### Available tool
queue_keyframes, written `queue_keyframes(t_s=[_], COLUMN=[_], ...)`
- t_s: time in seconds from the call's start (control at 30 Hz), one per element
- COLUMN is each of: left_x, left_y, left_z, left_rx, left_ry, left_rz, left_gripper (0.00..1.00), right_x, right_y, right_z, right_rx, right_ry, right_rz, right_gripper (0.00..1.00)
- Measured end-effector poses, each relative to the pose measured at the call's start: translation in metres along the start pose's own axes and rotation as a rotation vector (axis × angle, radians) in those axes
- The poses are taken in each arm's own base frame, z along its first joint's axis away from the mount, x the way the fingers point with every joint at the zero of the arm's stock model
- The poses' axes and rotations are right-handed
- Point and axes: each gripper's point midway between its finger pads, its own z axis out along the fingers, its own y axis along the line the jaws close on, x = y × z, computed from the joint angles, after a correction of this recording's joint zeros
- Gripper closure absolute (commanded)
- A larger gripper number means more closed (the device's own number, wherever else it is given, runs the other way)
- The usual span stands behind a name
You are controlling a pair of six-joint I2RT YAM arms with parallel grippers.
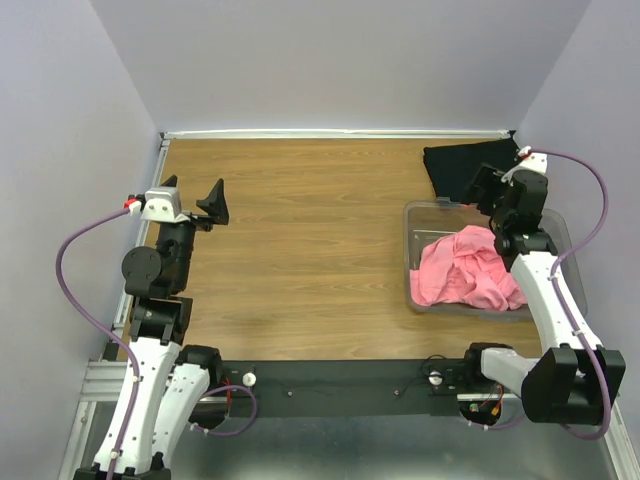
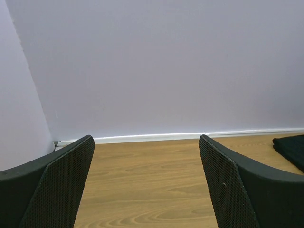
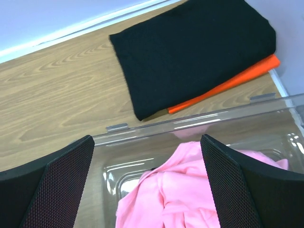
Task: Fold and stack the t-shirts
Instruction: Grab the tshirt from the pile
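Observation:
A crumpled pink t-shirt (image 1: 466, 268) (image 3: 190, 194) lies inside the clear plastic bin (image 1: 412, 262) (image 3: 142, 130) at the right. Behind the bin a folded black t-shirt (image 1: 457, 168) (image 3: 190, 50) rests on a folded orange one (image 3: 237, 80). My right gripper (image 1: 498, 187) (image 3: 147, 190) hangs open above the bin's far part, the pink cloth below and between its fingers, nothing held. At the left side of the table my left gripper (image 1: 193, 200) (image 2: 146, 185) is open and empty over bare wood, facing the back wall.
The wooden table (image 1: 300, 250) is walled on three sides by lilac panels (image 1: 340, 60). A black rail (image 1: 340, 378) with the arm bases runs along the near edge. The bin's far rim (image 3: 199, 121) stands between the pink shirt and the folded stack.

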Motion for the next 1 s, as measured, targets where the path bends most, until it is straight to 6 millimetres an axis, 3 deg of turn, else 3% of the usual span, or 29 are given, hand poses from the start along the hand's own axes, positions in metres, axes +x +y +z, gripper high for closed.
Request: queue_keyframes(t_s=[0.13, 0.23, 0.33, 0.47, 0.57, 0.7, 1.0], left_x=[0.005, 0.006, 0.006, 0.006, 0.006, 0.007, 0.008], left_y=[0.0, -0.001, -0.004, -0.007, -0.009, -0.012, -0.017], left_z=[0.0, 0.0, 0.0, 0.0, 0.0, 0.0, 0.0], left_rx=[0.0, 0.008, 0.024, 0.04, 0.052, 0.067, 0.091], left_ry=[0.011, 0.013, 0.014, 0.015, 0.015, 0.018, 0.022], left_rz=[0.0, -0.002, -0.005, -0.008, -0.009, -0.012, -0.022], left_gripper=[0.02, 0.02, 0.02, 0.02, 0.02, 0.02, 0.02], right_x=[-0.001, 0.006, 0.017, 0.033, 0.069, 0.111, 0.168], right_y=[0.014, 0.036, 0.043, 0.036, 0.023, 0.007, -0.019], right_z=[-0.005, -0.014, -0.018, -0.005, 0.004, 0.0, 0.006], right_rx=[-0.102, -0.276, -0.368, -0.378, -0.388, -0.398, -0.374], right_ry=[0.003, 0.025, 0.077, 0.185, 0.337, 0.502, 0.714], right_rz=[-0.072, -0.245, -0.382, -0.493, -0.529, -0.553, -0.606], right_gripper=[0.0, 0.0, 0.0, 0.0, 0.0, 0.0, 0.05])
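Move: The pink t-shirt lies crumpled in the clear bin, its middle about 8 cm back from the right hand, roughly level with it sideways and some 19 cm below. The bin's middle is 5 cm back and 4 cm to the hand's right; the folded black shirt lies beyond the bin, about 19 cm ahead and 4 cm right, also well below. From the left hand the pink shirt is some 60 cm to the right, about level in reach and 36 cm down. The right hand heads for the pink shirt's far part: it first swings some 5 cm left, then plunges about 16 cm into the bin while drawing back about 5 cm and easing slightly right again. The wrist tips its fingers steeply down and turns counter-clockwise, each by roughly 40 degrees; the fingers stay wide open, ending close over the cloth, with contact not clear. ##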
